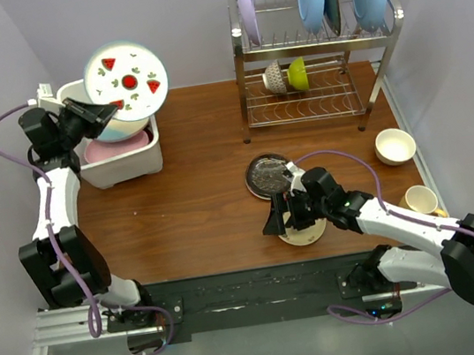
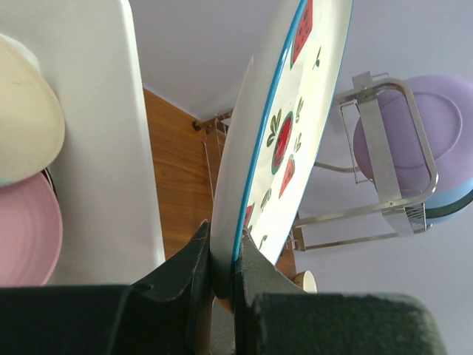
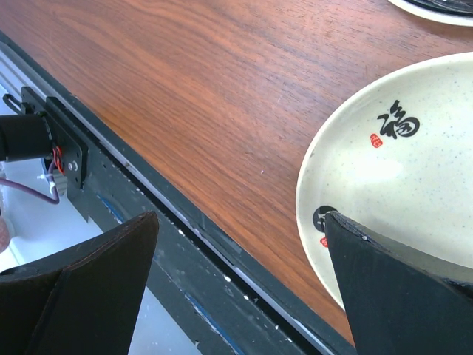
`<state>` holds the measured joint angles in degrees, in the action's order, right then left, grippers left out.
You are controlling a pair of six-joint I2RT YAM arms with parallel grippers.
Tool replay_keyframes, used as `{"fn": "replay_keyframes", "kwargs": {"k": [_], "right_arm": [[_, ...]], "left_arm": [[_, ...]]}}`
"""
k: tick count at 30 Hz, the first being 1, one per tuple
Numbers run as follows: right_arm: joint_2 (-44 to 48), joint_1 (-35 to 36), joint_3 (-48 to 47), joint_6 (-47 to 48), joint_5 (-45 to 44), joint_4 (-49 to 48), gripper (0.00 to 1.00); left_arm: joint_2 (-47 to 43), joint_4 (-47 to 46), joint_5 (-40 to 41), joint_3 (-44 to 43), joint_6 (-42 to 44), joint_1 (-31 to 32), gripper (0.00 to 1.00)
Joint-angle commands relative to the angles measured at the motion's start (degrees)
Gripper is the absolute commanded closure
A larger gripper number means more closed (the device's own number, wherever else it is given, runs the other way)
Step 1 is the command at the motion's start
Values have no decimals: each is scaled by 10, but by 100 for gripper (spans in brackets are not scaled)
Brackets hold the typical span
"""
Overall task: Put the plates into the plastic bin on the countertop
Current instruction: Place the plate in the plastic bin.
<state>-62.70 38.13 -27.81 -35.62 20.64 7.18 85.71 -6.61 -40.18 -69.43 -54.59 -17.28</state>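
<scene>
My left gripper is shut on the rim of the white plate with red-green fruit motifs and holds it nearly flat, face up, above the white plastic bin. In the left wrist view the fingers clamp this plate. A pink plate lies in the bin, with a cream plate leaning above it. My right gripper is open over the left edge of the small yellowish plate on the countertop. The dark glass plate lies just behind it.
A two-tier steel rack at the back right holds lilac and light-blue plates and small bowls. A cream bowl and a mug stand at the right. The table's front edge runs under my right gripper.
</scene>
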Motion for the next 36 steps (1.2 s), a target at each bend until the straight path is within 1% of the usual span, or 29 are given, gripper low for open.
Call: {"fn": "replay_keyframes", "kwargs": {"k": [1,9,12,17,26,30,35,36], "right_arm": [[-1,1,7,-2,12,-23,1],[-2,1,11,-6,13,-24,1],[-5,1,11,-5,13,-25,1],[-8,2,12,-6,14,-27,1],[-16,1,14,-8,19,-32,1],[-16,1,14,-9,18,-31,1],[-23,2,13,-9,19,-33,1],[-23,1,11,-9,19,-34,1]], "left_arm": [[-7,-103,-26,-5,-28,-25,100],[2,-97,-13,13,-21,-66,100],[7,-82,-2,19,-15,-79,100],[23,-33,26,18,2,-92,100],[53,48,73,-5,40,-92,100],[70,52,75,-14,39,-92,100],[96,64,74,-35,57,-89,100],[100,89,73,-38,60,-88,100]]}}
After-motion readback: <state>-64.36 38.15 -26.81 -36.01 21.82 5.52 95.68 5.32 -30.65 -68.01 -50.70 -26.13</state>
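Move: The watermelon plate is already in the left fingers, high over the bin's right front part. The bin's middle lies about 10 cm ahead of the left hand, 6 cm to its left and some 22 cm below. In the bin, the pink plate lies around 12 cm ahead, 4 cm left and 25 cm down; the cream-and-blue plate is roughly 15 cm ahead, 1 cm left and 21 cm down. From the right hand, the bin is about 38 cm ahead and 55 cm left, nearly level. The watermelon plate, still pinched at its near edge, is carried left over the bin by the left arm, sinking slowly, then goes mostly straight down towards the pink and cream-and-blue plates. In all it travels some 13 cm down and 10 cm left, while the wrist tips the fingers about 20 degrees downward and swings them counter-clockwise; the grip stays shut. ##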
